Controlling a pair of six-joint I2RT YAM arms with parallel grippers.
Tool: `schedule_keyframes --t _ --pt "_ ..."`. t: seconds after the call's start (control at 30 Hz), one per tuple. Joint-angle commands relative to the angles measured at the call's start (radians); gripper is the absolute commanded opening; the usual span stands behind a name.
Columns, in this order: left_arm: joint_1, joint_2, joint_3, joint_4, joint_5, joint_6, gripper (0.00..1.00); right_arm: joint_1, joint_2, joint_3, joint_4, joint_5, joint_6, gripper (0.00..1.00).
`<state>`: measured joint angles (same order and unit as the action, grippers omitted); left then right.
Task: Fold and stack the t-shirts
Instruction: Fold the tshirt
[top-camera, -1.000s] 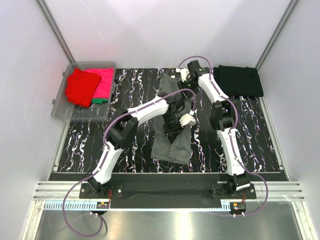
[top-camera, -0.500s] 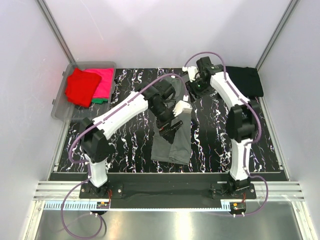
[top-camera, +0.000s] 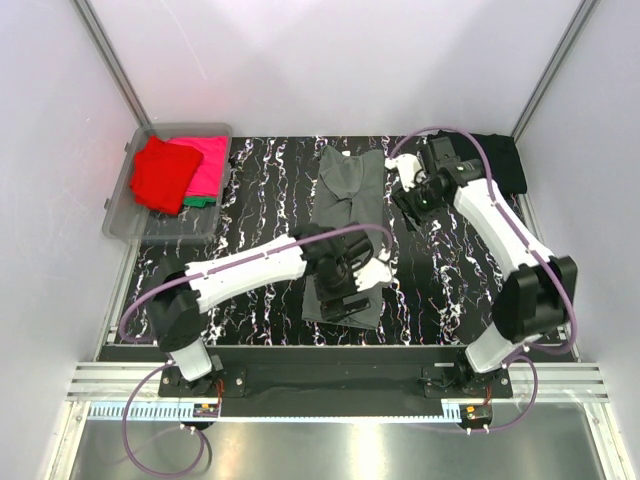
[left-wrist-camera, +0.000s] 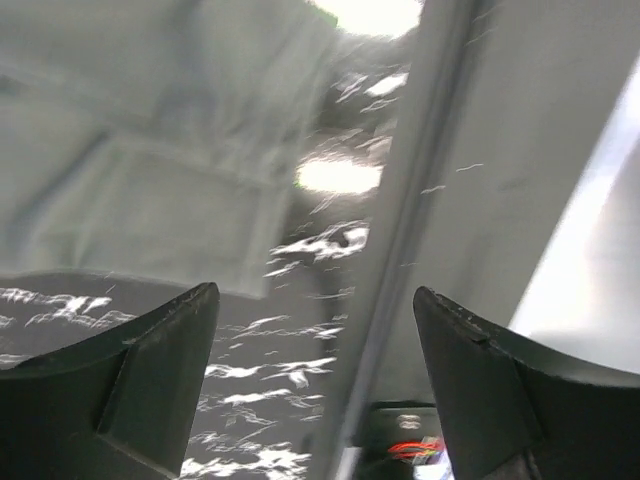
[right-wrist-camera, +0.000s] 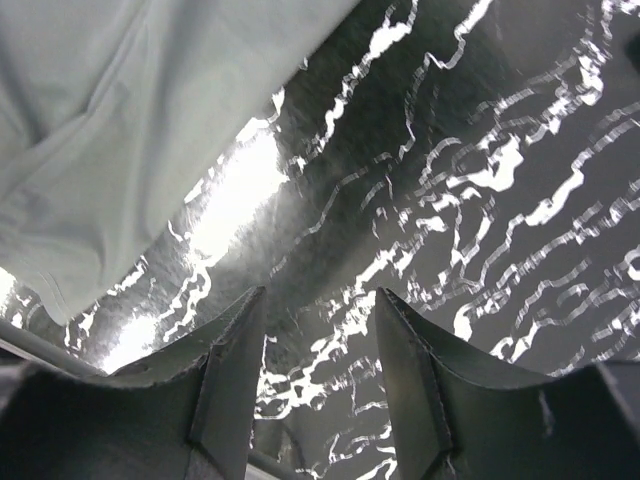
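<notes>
The dark grey t-shirt (top-camera: 345, 190) lies as a long narrow strip down the middle of the marbled table (top-camera: 250, 190). My left gripper (top-camera: 350, 295) hangs over its near end, jaws wide open and empty; in the left wrist view the left gripper (left-wrist-camera: 315, 295) shows grey cloth (left-wrist-camera: 150, 150) up to the left. My right gripper (top-camera: 412, 205) stands to the right of the shirt's far end, open and empty. In the right wrist view the right gripper (right-wrist-camera: 320, 300) is over bare table, with the shirt's edge (right-wrist-camera: 130, 120) at upper left. A folded black t-shirt (top-camera: 505, 165) lies at the back right.
A clear plastic bin (top-camera: 120, 215) at the back left holds a red t-shirt (top-camera: 160, 175), a pink one (top-camera: 205, 160) and a green one (top-camera: 200, 202). White walls close the sides and back. A metal rail (top-camera: 330, 380) runs along the near edge.
My left gripper opened, let go of the grey shirt and moved toward its near end. My right arm swung away from the shirt's far end to the right.
</notes>
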<state>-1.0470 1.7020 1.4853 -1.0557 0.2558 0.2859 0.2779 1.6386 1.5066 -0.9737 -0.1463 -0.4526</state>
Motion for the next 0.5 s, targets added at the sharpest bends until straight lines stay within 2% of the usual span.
schedule_keyframes --t 0.0,0.07,0.23,0.47 --pt "-0.010 0.005 -0.105 0.190 -0.222 0.079 0.84 -0.020 -0.085 -0.039 0.021 0.057 -0.026 0.55" --pt "-0.033 0.038 -0.125 0.244 -0.288 0.128 0.82 -0.048 -0.106 -0.054 0.018 0.053 -0.029 0.55" --pt "-0.048 0.071 -0.155 0.368 -0.345 0.200 0.81 -0.097 -0.111 -0.053 0.020 0.065 -0.049 0.55" --pt "-0.079 0.088 -0.138 0.359 -0.319 0.187 0.81 -0.152 -0.115 -0.014 0.018 0.056 -0.049 0.55"
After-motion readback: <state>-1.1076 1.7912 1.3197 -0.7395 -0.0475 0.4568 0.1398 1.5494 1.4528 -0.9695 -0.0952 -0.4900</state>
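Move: Directly below the left hand, some 12 cm down, lies the near hem of the grey t-shirt, its middle about 1 cm back and 2 cm to the right; the hem's left corner is about level and 6 cm to the left, and the table's front edge runs roughly 6 cm back. From the right hand that hem is about 22 cm back and 19 cm left, 15 cm below; the black cloth lies some 21 cm ahead and 11 cm right. Sinking about 6.5 cm while reaching some 5 cm forward, the wide-open left hand comes in low over the near part of the t-shirt, its fingertips swinging forward about 20 degrees; the drop comes first, and the last stretch is level, forward with a slight drift right. The right hand slides about 6 cm right, away from the t-shirt, and rises a little, its opening unchanged. ##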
